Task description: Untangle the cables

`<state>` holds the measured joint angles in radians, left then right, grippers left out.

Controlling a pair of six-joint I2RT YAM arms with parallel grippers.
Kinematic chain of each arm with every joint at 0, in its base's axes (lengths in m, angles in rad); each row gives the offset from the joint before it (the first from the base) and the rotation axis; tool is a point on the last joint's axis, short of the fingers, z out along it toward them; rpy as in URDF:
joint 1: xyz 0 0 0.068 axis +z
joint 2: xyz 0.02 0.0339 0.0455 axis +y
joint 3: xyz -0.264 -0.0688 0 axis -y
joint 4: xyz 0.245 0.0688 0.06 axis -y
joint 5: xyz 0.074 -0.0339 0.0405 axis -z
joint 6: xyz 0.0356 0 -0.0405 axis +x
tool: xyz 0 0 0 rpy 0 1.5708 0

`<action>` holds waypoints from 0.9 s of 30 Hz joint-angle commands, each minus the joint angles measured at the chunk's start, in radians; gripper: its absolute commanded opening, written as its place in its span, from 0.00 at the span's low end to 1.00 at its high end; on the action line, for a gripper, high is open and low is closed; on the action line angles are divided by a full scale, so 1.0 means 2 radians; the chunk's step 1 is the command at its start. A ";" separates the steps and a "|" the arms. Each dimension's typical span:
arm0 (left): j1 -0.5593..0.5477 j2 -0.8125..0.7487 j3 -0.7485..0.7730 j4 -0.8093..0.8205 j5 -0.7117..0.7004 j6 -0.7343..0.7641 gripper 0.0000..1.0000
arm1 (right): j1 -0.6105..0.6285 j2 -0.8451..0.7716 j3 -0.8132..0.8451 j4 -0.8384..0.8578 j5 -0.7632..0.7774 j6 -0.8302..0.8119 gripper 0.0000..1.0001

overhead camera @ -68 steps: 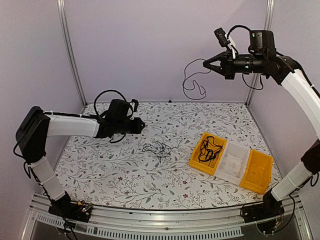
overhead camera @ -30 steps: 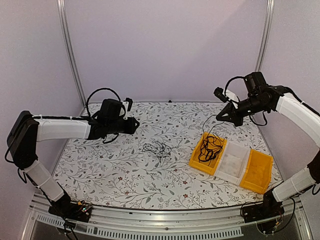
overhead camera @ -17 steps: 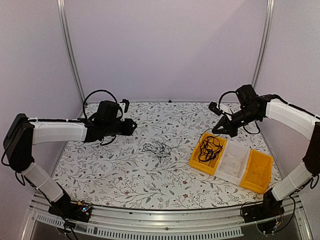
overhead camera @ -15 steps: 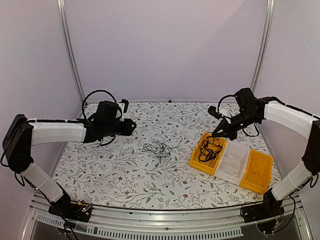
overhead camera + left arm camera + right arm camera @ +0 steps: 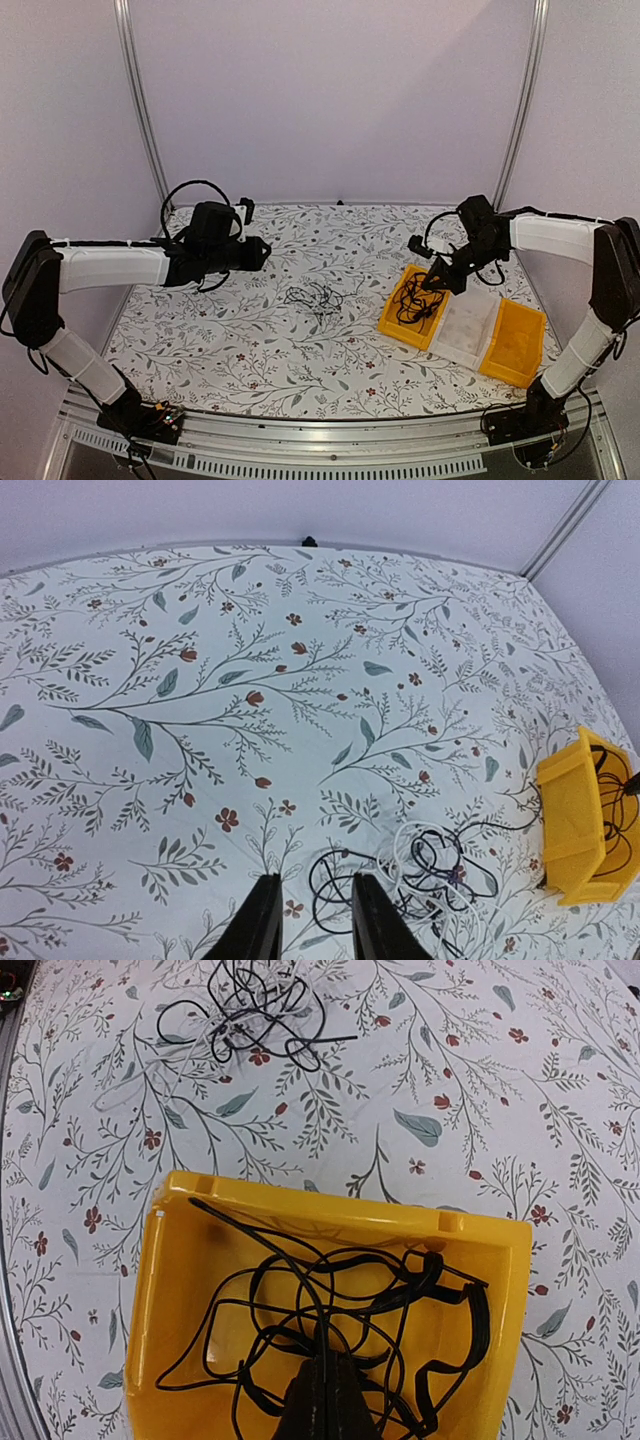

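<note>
A tangle of black and white cables lies on the floral table near its middle; it also shows in the left wrist view and the right wrist view. More black cables lie looped inside a yellow bin. My right gripper hangs low over that bin, shut on a thin black cable that runs from its fingertips to the bin's far corner. My left gripper is open and holds nothing, left of and above the tangle, its fingers pointing toward it.
A white bin and a second yellow bin stand in a row to the right of the first yellow bin. Purple walls and metal frame posts close in the table at the back and sides.
My right arm has come down from high at the back, carrying the black cable into the yellow bin. My left arm has drawn back a little to the left.
</note>
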<state>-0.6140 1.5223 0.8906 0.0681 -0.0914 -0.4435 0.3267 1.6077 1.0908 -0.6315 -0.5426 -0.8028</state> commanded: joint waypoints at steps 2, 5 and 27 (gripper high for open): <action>0.006 0.000 -0.001 0.007 0.000 -0.005 0.27 | 0.004 0.031 0.024 0.008 0.045 -0.009 0.00; 0.006 0.003 -0.001 0.011 0.003 -0.009 0.28 | 0.011 0.052 0.038 0.001 0.071 -0.011 0.00; 0.006 0.003 -0.027 0.039 0.018 -0.006 0.29 | 0.070 0.131 0.106 -0.055 0.197 0.034 0.00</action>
<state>-0.6136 1.5249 0.8429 0.1154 -0.0753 -0.4614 0.4702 1.8713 1.2339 -0.6807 -0.1719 -0.7685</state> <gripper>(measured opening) 0.282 0.023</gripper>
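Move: The right gripper, shut on a black cable, hangs just over the left yellow bin; the bin's middle is about 3 cm to its left, 2 cm ahead and 8 cm below. The clear bin is some 7 cm to the right and 2 cm back. The remaining tangle lies on the table about 23 cm left and 3 cm ahead. From the left gripper, the yellow bin is roughly 30 cm to the right, level with it, 12 cm lower. Lower the right gripper about 7 cm down into the left yellow bin, easing it forward some 2 cm on the way. Meanwhile tilt the wrist some 20 degrees so the fingers, slanting left at first, point almost straight down. Keep the fingers shut on the black cable throughout. ##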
